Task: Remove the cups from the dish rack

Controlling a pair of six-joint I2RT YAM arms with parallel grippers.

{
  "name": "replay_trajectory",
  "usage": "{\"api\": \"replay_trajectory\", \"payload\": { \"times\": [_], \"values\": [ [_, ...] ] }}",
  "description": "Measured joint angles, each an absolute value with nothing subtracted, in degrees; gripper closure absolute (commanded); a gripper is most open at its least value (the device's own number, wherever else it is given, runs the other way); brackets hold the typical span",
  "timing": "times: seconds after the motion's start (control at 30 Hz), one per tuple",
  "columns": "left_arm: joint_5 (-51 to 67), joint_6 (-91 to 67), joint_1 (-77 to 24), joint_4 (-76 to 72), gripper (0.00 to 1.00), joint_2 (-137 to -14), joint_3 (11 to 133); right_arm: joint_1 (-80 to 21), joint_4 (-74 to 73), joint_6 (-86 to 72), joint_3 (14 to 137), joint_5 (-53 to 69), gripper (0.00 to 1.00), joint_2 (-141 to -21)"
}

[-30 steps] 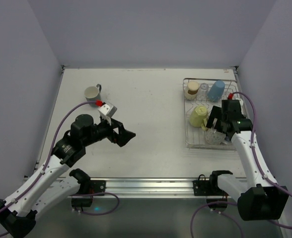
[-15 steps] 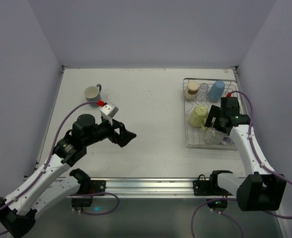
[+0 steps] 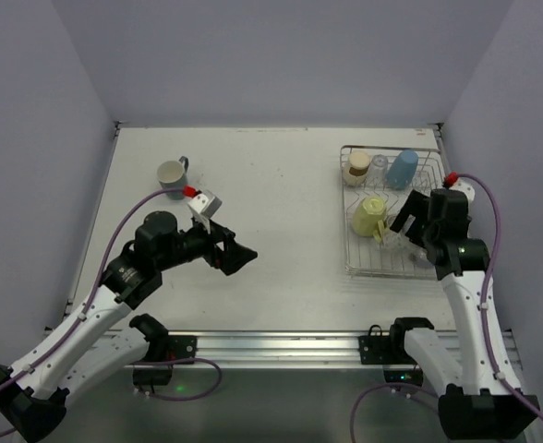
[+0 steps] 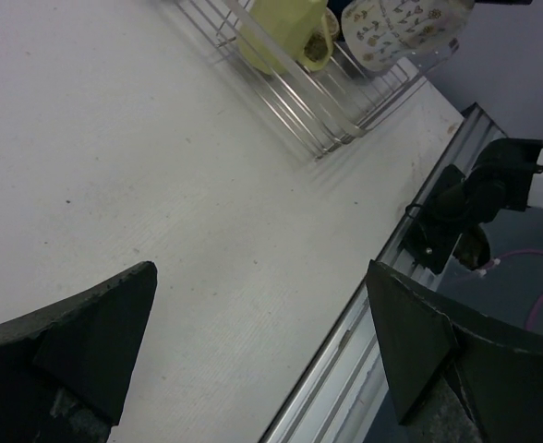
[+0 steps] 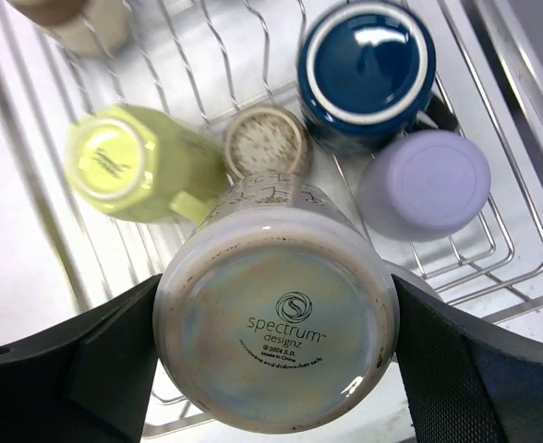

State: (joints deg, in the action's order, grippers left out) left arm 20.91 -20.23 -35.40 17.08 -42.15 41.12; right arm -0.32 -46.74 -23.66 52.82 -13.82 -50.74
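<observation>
The dish rack stands at the table's right side. My right gripper is shut on the base of a white patterned cup, one finger on each side of it. Around it in the rack lie a yellow-green cup, a navy cup, a lavender cup and a small speckled cup. At the rack's far end are a beige cup, a clear glass and a light blue cup. A grey mug sits on the table at the far left. My left gripper hangs open over bare table.
The left wrist view shows the rack's near corner and the metal rail along the table's front edge. Walls close the table in on the left, back and right; the rack sits close to the right wall.
My right arm has shifted right and lifted its elbow, and its jaws have narrowed onto the white patterned cup. The left arm has stayed where it was.
</observation>
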Motion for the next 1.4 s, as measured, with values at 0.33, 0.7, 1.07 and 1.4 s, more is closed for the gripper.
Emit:
{"api": "replay_trajectory", "payload": {
  "times": [0.33,0.7,1.07,1.4],
  "values": [
    [32.5,-32.1,-35.4,0.3,0.05,-45.8,37.7,-0.3,-44.9,-28.6,56.1,-2.9,0.58,-37.8],
    [36.8,-47.4,-38.7,-25.4,0.12,-58.4,33.7,-3.6,-21.0,-44.4,41.2,24.6,0.60,-29.5],
    [36.8,-52.6,-41.4,-36.9,0.23,-67.9,34.0,-21.9,1.4,-54.7,34.0,30.9,0.60,-38.2],
    [33.9,-57.0,-41.8,-45.9,1.00,-64.4,33.0,-26.0,21.1,-64.6,29.6,31.1,0.23,-45.5]
  ]
}}
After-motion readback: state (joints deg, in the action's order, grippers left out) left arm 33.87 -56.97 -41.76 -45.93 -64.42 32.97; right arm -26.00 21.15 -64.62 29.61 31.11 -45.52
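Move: The flowered cup, already in the right fingers, lies about 46 cm right of the open left gripper, 9 cm ahead and 8 cm lower. From the right hand, that gripper is some 46 cm left, 6 cm back and 5 cm higher; in the rack, about 10 cm below, the lime mug stands 10 cm left and 4 cm ahead, the navy mug 8 cm right and 5 cm ahead. Right hand swings the flowered cup some 26 cm left and up; left reaches right and pinches its rim. ##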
